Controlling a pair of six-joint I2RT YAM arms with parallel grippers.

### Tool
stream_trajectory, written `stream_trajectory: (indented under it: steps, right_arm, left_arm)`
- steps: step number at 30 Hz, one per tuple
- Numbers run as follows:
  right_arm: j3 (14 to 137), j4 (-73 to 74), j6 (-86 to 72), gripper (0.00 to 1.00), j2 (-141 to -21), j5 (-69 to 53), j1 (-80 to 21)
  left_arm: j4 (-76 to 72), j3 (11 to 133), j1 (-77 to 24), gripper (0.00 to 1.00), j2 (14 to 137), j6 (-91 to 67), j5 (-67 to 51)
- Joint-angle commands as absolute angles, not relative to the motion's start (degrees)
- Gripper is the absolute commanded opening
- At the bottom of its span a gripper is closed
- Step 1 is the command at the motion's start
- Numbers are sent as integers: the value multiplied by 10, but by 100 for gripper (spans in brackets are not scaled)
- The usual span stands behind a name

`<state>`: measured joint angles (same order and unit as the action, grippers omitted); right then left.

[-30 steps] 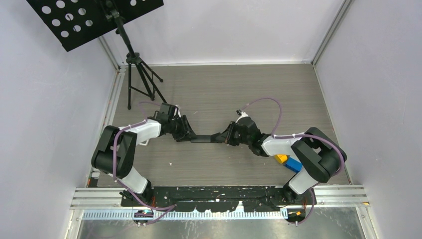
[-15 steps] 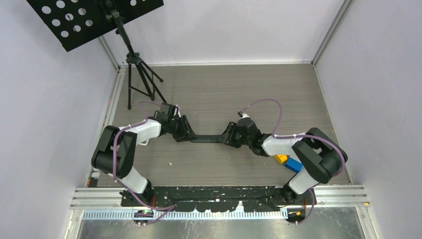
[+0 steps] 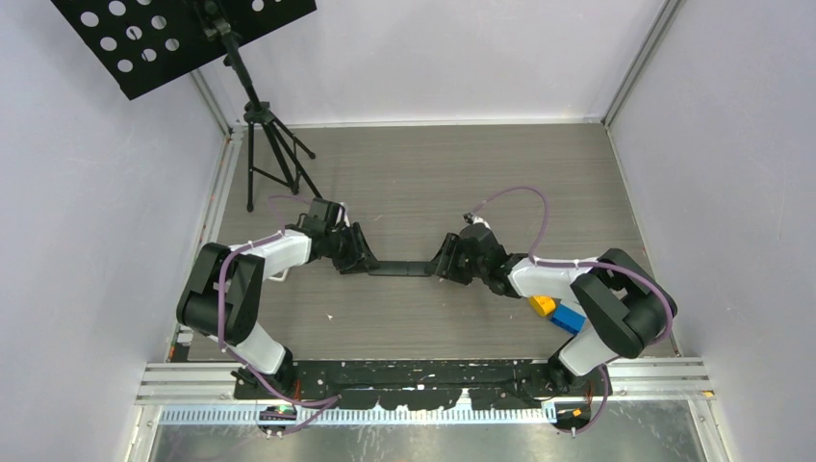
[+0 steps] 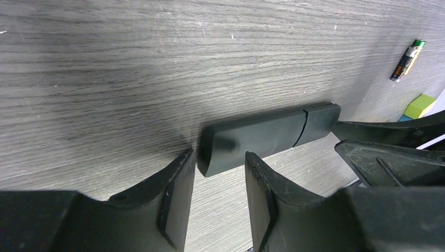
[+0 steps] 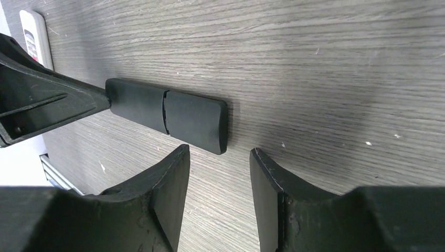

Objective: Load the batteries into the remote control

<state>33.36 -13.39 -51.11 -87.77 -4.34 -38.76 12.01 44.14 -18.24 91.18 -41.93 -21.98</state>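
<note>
The black remote control (image 3: 402, 269) lies on the wooden table between my two grippers. In the left wrist view its near end (image 4: 225, 152) fills the gap between my left gripper's (image 4: 218, 155) fingertips, which are shut on it; a seam crosses the body near the far end. My right gripper (image 5: 219, 152) stands open just short of the remote's other end (image 5: 194, 121), with nothing between its fingers. One gold-and-black battery (image 4: 406, 60) with a green tip lies on the table beyond the remote. No other batteries show.
A yellow block (image 3: 544, 306) and a blue block (image 3: 568, 319) sit by the right arm's elbow; a lime block (image 4: 421, 105) shows near the battery. A white remote-like object (image 5: 34, 39) lies beyond the left gripper. A music stand's tripod (image 3: 269, 159) stands at back left.
My right gripper has opened beside the remote's end, backing off slightly to the right. The left gripper has kept its hold and place.
</note>
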Motion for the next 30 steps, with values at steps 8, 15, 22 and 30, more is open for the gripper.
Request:
stream_trajectory:
  steps: [8,15,22,30]
  right_arm:
    - [409,-86,-485,33,-926,-24,-386]
    - [408,-87,-490,19,-941,-44,-388]
    - [410,-96,-504,15,-966,-53,-403]
    - [442,-114,-525,13,-1013,-52,-452]
  left_arm:
    - [152,446,-178,35,907,-394,-197]
    - [135,443,-178,27,923,-401,-221]
    - [108,429,-179,17,943,-418,-255]
    - [82,418,-184,14,949,-432,-272]
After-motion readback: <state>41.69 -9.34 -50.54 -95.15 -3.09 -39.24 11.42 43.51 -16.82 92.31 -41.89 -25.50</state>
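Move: The remote control lies flat between the hands, running left to right, its left end at the left fingers; its middle is some 6 cm to the left hand's right, level with it and about 1 cm lower. A white handset lies about 18 cm to the left hand's left, level with it. For the right hand, the battery cover's middle is about 3 cm left, 1 cm ahead and 1 cm below. A spare battery lies about 9 cm to its right and 5 cm farther out. The remote's two ends are taken between the hands to shut the battery cover: the right hand slides about 2 cm forward and 1.5 cm left, sinking slightly, its half-open fingers closing almost shut against the cover's outer end. The left hand stays within half a centimetre at the opposite end, narrowing its fingers onto that end and backing up the remote. ##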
